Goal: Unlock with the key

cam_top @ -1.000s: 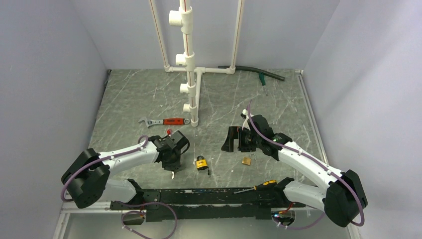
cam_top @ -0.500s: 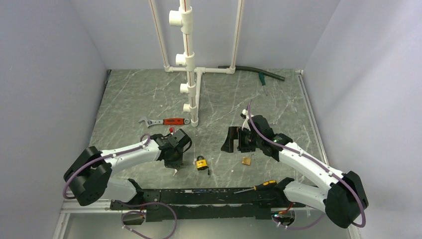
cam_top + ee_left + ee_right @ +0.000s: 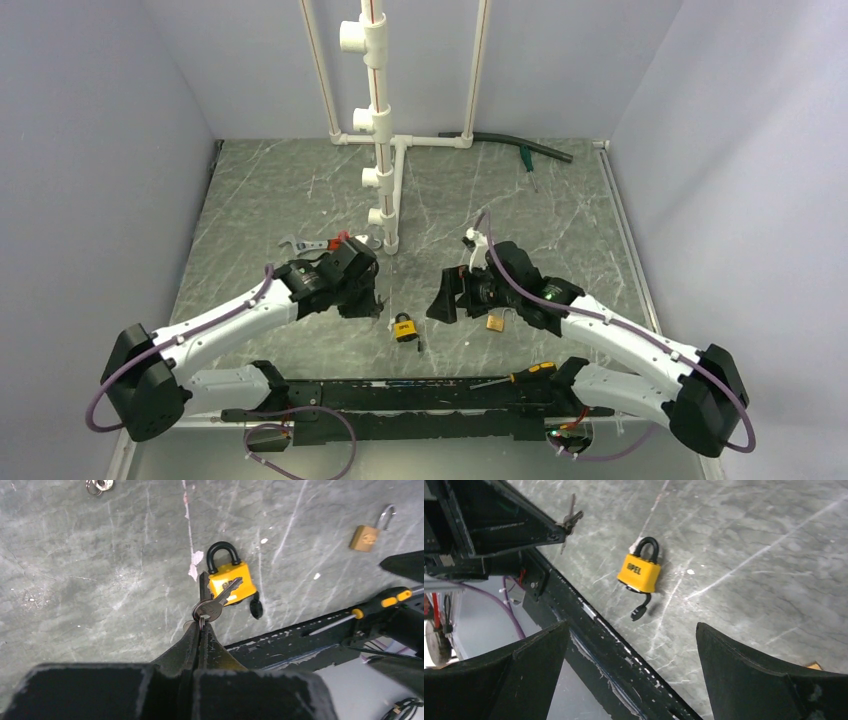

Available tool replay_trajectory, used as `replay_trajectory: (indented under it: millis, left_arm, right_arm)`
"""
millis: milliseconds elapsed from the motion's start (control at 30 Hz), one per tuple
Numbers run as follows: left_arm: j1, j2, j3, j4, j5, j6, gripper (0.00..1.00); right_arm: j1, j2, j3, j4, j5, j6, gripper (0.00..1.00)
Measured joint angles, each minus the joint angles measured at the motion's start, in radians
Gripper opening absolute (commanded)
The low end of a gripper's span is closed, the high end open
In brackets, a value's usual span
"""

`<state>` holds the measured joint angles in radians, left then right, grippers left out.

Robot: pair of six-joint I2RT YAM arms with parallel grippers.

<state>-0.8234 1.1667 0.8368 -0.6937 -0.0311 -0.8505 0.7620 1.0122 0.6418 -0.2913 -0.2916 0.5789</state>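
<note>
My left gripper point(image 3: 201, 626) is shut on a ring that carries the small silver-grey key point(image 3: 222, 596), which hangs just above and left of the padlock. The yellow-and-black padlock point(image 3: 231, 580) lies flat on the marble table, its shackle closed and its black keyhole cover point(image 3: 256, 608) swung aside. From above, the left gripper point(image 3: 376, 300) is just left of the padlock point(image 3: 404, 327). My right gripper point(image 3: 447, 293) stands wide open to the padlock's upper right. Its wrist view looks down on the padlock point(image 3: 640, 570) and on the key point(image 3: 570, 516) at the left fingertips.
A small brass padlock point(image 3: 495, 322) with its shackle open lies under the right arm. A yellow-and-black screwdriver point(image 3: 520, 376) rests on the black frame point(image 3: 400, 395) at the near edge. A red-handled wrench point(image 3: 318, 244), white pipework point(image 3: 385, 150) and a green hose point(image 3: 520, 148) lie farther back.
The left gripper closed on the key ring, lifted it off the table and swung toward the padlock. The right gripper, still open, moved left toward the padlock.
</note>
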Motion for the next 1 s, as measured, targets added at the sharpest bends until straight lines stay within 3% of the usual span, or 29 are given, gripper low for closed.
replay_trajectory:
  millis: [167,500,700,900,1000]
  left_arm:
    - [0.0,-0.032,0.052,0.001,-0.001,-0.048,0.0]
    - [0.0,0.002,0.156,0.108,0.003,-0.158,0.0]
    - [-0.001,0.033,0.166,0.189,0.027,-0.2,0.0]
    - [-0.001,0.051,0.185,0.237,0.039,-0.222,0.0]
    - [-0.001,0.051,0.185,0.247,0.045,-0.233,0.0]
  right_arm:
    - [0.085,-0.048,-0.003,0.063,0.047,0.005,0.96]
    - [0.243,-0.072,-0.039,0.245,0.262,0.043,0.79]
    - [0.266,-0.037,-0.037,0.298,0.348,0.045,0.69]
    - [0.267,0.002,-0.019,0.338,0.386,0.035,0.49]
    - [0.267,0.022,-0.003,0.346,0.401,0.029,0.45]
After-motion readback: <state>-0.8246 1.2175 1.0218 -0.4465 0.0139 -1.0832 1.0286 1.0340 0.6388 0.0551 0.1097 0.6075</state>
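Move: My left hand already holds the keys, about 10 cm above the table. The open right gripper they are being brought to is some 14 cm to its right, level with it and about 2 cm higher. From my right hand the keys are about 13 cm left, 1 cm ahead and 4 cm lower. The yellow padlock stands level ahead-wise, 8 cm left and 11 cm below my right hand; the brass padlock, also level, 11 cm right and 12 cm below. I lift the pinched keys about 10 cm with my left hand, carrying them right and forward over the yellow padlock's far side and swinging its fingertips some 25 degrees out towards my right hand. My right hand comes to meet them, about 5 cm left and 5 cm up, easing back a little before going forward, its fingers tilting up towards level and narrowing to half open without yet touching the keys. ##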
